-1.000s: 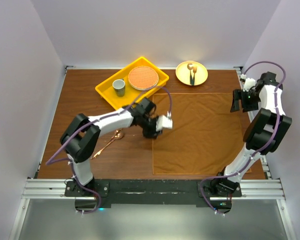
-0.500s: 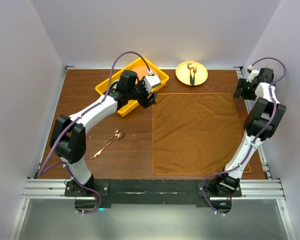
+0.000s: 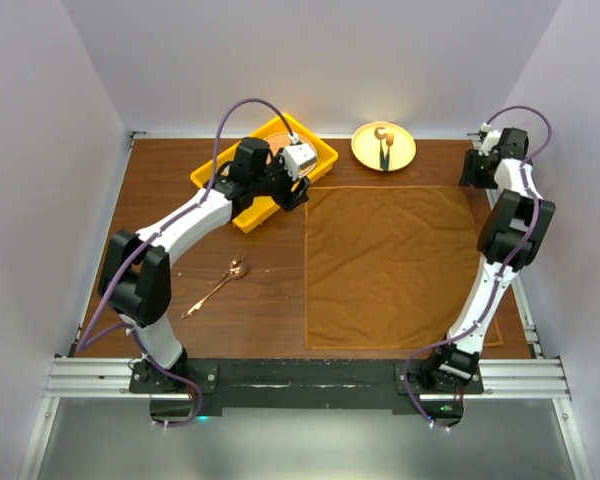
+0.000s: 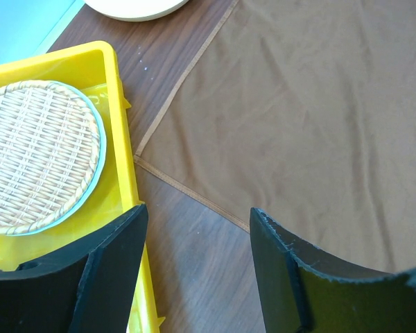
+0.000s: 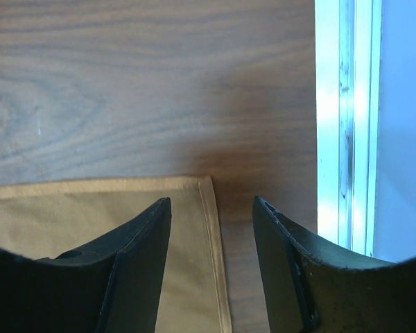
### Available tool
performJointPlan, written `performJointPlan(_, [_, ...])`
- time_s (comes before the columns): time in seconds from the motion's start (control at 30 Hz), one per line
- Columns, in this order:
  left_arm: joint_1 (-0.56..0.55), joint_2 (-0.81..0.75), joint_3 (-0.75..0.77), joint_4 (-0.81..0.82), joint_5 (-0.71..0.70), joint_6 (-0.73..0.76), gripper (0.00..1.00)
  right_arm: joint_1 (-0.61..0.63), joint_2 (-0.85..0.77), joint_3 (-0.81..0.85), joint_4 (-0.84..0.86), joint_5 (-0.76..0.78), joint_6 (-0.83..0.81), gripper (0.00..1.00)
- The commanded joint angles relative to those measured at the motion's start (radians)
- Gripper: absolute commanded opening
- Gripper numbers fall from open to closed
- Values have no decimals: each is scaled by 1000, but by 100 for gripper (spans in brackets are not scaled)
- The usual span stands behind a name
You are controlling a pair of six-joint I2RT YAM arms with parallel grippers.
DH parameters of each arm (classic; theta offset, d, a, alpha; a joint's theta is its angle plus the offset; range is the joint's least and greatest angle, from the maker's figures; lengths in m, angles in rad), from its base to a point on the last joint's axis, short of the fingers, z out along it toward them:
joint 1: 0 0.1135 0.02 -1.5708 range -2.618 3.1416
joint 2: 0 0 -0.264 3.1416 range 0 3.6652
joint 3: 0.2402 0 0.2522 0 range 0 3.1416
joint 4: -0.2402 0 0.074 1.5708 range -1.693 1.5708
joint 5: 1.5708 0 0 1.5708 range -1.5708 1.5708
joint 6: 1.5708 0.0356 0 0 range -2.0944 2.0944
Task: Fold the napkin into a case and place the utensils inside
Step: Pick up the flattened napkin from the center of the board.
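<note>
The rust-brown napkin (image 3: 395, 265) lies spread flat on the right half of the table. My left gripper (image 3: 295, 192) hovers open at its far left corner, between the cloth and the yellow tray. In the left wrist view the gripper (image 4: 197, 215) frames bare wood, with the napkin (image 4: 319, 125) on the right. My right gripper (image 3: 472, 172) is open over the far right corner. In the right wrist view its jaws (image 5: 211, 201) straddle the hemmed edge of the napkin (image 5: 90, 208). The copper spoon (image 3: 217, 287) lies on the wood at the left, away from both grippers.
A yellow tray (image 3: 205, 178) holding a woven round plate (image 4: 35, 159) stands at the back left, its rim (image 4: 118, 139) beside my left finger. A yellow plate (image 3: 383, 146) with a dark-handled utensil sits at the back. The table's metal edge rail (image 5: 340, 125) runs close to my right gripper.
My left arm swung from the napkin's left edge up to its far left corner by the tray. My right gripper moved back over the far right corner, and its jaws narrowed somewhat.
</note>
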Motion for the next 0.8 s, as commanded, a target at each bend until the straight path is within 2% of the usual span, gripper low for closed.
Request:
performJointPlan(0.0, [9,-17,18,4,23,19,66,16,33,61,34,49,-25,55])
performJointPlan(0.37, [24,-3,21,-14,24,37,65,45,54,29,14,21,-48,51])
performJointPlan(0.5, [27,3,26,-20,15,45,65,45,56,4,1,3,-51,42])
performJointPlan(0.6, [30,5,27,-26,13,54,65,45,57,-2,-9,-18,-57,29])
performJointPlan(0.63, [30,6,29,-32,12,59,65,45,56,2,-15,-23,-60,19])
performJointPlan(0.73, [32,17,38,-40,9,66,65,45,35,15,-32,-51,-77,2])
performJointPlan(0.77, [32,22,44,-45,7,63,66,45,28,19,-40,-60,-83,0])
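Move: The napkin's far right corner lies almost under the right hand's open fingers, about 1 cm ahead, 1 cm to the left and roughly 3 cm below. The spread napkin's middle is some 25 cm back and 27 cm left. The plate of utensils is around 15 cm farther out and 27 cm left, the table's side rail about 10 cm to the right. From the left hand the same corner is some 14 cm ahead, 52 cm right and 17 cm down. The right fingertips pinch the napkin's far right corner, a touch that begins here. The hand first sinks about 2 cm onto it while edging 1 cm forward, then slides roughly 2 cm left at nearly that low height. Late in that slide the fingers go from half open to nearly shut over the hem, the wrist turning barely 5 degrees counter-clockwise. ##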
